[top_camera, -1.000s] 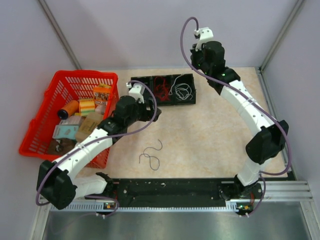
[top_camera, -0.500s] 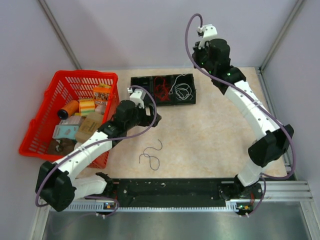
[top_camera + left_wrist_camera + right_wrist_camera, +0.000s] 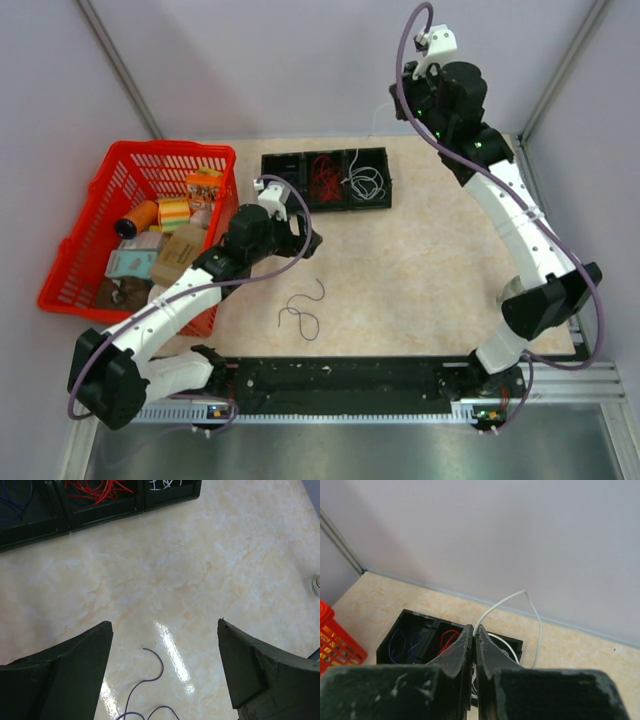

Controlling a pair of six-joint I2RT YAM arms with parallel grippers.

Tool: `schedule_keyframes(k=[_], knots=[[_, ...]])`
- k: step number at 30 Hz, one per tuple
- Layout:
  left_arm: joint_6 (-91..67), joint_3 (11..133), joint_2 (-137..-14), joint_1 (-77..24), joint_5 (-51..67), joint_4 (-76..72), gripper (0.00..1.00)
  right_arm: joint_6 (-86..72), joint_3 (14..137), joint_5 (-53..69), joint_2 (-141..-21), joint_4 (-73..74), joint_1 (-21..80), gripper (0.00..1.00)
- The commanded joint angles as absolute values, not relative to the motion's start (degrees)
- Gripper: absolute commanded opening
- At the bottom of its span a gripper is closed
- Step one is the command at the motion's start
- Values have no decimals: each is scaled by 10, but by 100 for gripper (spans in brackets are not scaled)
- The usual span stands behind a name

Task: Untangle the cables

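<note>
A dark purple cable [image 3: 302, 310] lies loose in curls on the beige table, and its upper end [image 3: 152, 677] shows between my left fingers. My left gripper [image 3: 165, 624] hangs open above it, holding nothing. A black three-part tray [image 3: 330, 208] at the back holds blue cables [image 3: 402, 642], red cables [image 3: 322, 175] and white cables [image 3: 365, 182]. My right gripper [image 3: 474, 627] is raised high above the tray, shut on a white cable [image 3: 505, 600] that arches up out of the fingertips and hangs back down towards the tray.
A red basket [image 3: 62, 262] full of boxes and small packages stands at the left, close to my left arm. A black rail [image 3: 340, 375] runs along the near edge. Grey walls close the back and sides.
My right arm has risen and swung right and back, still pinching the white cable. My left gripper has drifted slightly towards the near edge and stayed open.
</note>
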State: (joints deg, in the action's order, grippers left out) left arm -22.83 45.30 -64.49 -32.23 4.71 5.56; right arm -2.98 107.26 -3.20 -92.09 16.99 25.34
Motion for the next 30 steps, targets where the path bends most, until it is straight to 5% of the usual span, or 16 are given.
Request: schedule_keyframes(k=[1,7,18,24,30], knots=[[-227,450,-631,-321,53,27,89,-43,1138,-4,-972,167,236,0],[-248,461,-645,-320,60,15,89,-263,1113,155,-973,142,226,0],[-254,447,-582,-321,62,17,89,-818,925,341,-1062,-357,195,0],[-257,434,-589,-321,47,5,93,-890,976,363,-1097,-395,190,0],[-267,590,-790,-314,5,23,86,-882,891,358,-1055,-412,172,0]])
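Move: Ahead of the right hand, which already holds the white cable shut in its fingers, the white coil in the tray's right compartment lies about 17 cm out, 4 cm left and some 43 cm below. At that same depth and distance out, the red cable in the middle compartment is about 15 cm to this hand's left, and the blue cable in the left one roughly 26 cm. From the empty left hand, the white coil is some 33 cm ahead, 13 cm right and 17 cm down. Swinging left about 10 cm and sinking, with a slight gain forward, the right hand carries the white cable across above the tray, rising about 2 cm again at the end. Its wrist rolls some 65 degrees, left side up, and the fingers swing round to the left, still pinching the cable. The open left hand lifts about 4 cm, then dips and edges forward. ##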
